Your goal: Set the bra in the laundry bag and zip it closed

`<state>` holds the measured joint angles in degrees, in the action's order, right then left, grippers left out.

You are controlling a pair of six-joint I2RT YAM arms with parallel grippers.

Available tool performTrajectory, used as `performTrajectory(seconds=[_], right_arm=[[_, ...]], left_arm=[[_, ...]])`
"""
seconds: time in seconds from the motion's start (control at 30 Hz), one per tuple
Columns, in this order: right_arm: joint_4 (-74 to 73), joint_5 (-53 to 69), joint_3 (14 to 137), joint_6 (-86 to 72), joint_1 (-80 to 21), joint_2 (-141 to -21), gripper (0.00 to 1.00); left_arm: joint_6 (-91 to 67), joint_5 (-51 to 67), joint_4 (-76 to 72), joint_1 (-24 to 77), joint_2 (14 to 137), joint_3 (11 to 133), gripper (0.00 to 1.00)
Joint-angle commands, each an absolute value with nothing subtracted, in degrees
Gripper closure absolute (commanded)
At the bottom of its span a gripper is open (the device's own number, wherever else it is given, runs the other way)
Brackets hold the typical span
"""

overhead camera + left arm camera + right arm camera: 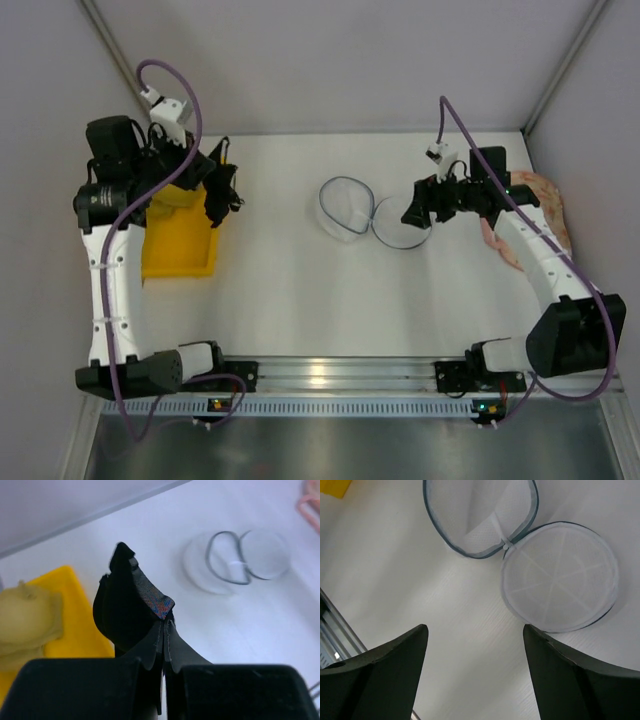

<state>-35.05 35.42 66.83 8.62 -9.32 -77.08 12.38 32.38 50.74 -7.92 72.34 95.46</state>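
The black bra [224, 194] hangs over the right edge of the yellow tray [180, 250], pinched in my left gripper [207, 180]. In the left wrist view the fingers [165, 626] are shut on a fold of the bra [127, 610], which stands up in front of them. The laundry bag [345, 212] lies open at mid table, its two round mesh halves side by side. My right gripper [410, 213] hovers at the bag's right half. In the right wrist view it [475, 630] stands open and holds nothing, with both halves of the laundry bag [560, 575] just beyond its tips.
A mustard-yellow bra [25, 615] lies in the yellow tray [75, 630] at the left. A pink floral bra [545, 215] lies near the right wall, under my right arm. Walls close in the table at the back and on both sides.
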Motion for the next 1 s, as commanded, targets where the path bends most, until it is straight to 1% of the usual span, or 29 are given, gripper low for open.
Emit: performTrajectory(seconds=[0.0, 0.03, 0.07, 0.13, 0.17, 0.23, 0.27, 0.4, 0.47, 0.63, 0.7, 0.83, 0.97], right_arm=[[-38.1, 40.0, 70.8, 9.5, -6.7, -74.8, 0.23], [-38.5, 40.4, 70.9, 9.6, -6.2, -74.7, 0.23], [-38.7, 41.0, 70.9, 9.7, -5.8, -74.4, 0.22], [-39.5, 41.1, 70.7, 10.2, -4.8, -73.8, 0.23], [-39.9, 41.2, 70.8, 10.5, -4.7, -73.7, 0.23], [-40.5, 41.4, 70.4, 11.1, -3.9, -73.0, 0.23], [-41.2, 41.6, 70.4, 11.3, -3.6, -72.7, 0.23], [-42.9, 41.9, 69.8, 12.9, -1.4, -71.9, 0.23], [-43.5, 42.1, 69.2, 13.7, -0.8, -71.6, 0.23], [-45.5, 42.5, 67.9, 14.9, -0.6, -71.4, 0.23], [-46.4, 43.2, 67.7, 15.3, -0.6, -71.1, 0.23], [-48.2, 43.4, 65.7, 16.5, -0.5, -70.6, 0.24], [-48.7, 43.4, 64.2, 16.9, -0.5, -70.1, 0.24]], left_arm=[[11.1, 45.8, 50.5, -3.1, 68.7, 94.3, 1.00], [9.4, 47.2, 50.5, -1.6, 68.0, 93.7, 1.00], [8.3, 47.5, 50.5, 2.9, 67.8, 93.3, 1.00], [6.1, 47.6, 50.5, 7.1, 67.6, 91.1, 1.00], [4.3, 48.2, 50.5, 10.9, 67.6, 90.1, 1.00], [2.6, 48.0, 50.5, 14.8, 67.9, 87.2, 1.00], [2.3, 47.9, 50.5, 19.1, 67.9, 86.4, 1.00], [0.5, 54.1, 50.5, 24.4, 69.0, 82.4, 1.00], [1.2, 54.8, 50.1, 26.4, 69.5, 80.6, 1.00], [1.3, 47.0, 43.5, 25.7, 69.3, 71.4, 1.00], [1.3, 44.1, 39.1, 24.3, 69.7, 68.4, 1.00], [1.1, 34.0, 32.2, 21.9, 72.1, 59.4, 1.00], [-1.5, 28.7, 25.4, 17.3, 73.7, 54.9, 1.00]])
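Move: The black bra already hangs pinched in the left hand. The open laundry bag, which it is being carried to, lies about 29 cm to that hand's right, 10 cm ahead and 34 cm below. The bag's round lid is about 43 cm to the right and 9 cm ahead, and the yellow tray 13 cm to the left and 9 cm ahead, both about 36 cm below. From the right hand, the bag's mouth is 11 cm ahead, 17 cm left and 17 cm below. The black bra, still pinched in the shut left fingers, swings away from the tray towards the near side of the laundry bag: about 20 cm right and 14 cm back, then chiefly down, easing forward and a little left, to end some 20 cm lower. The hand swings clockwise, turns partly back and tips down about 30 degrees. The right hand, open and empty, backs off about 5 cm back and to the right. ##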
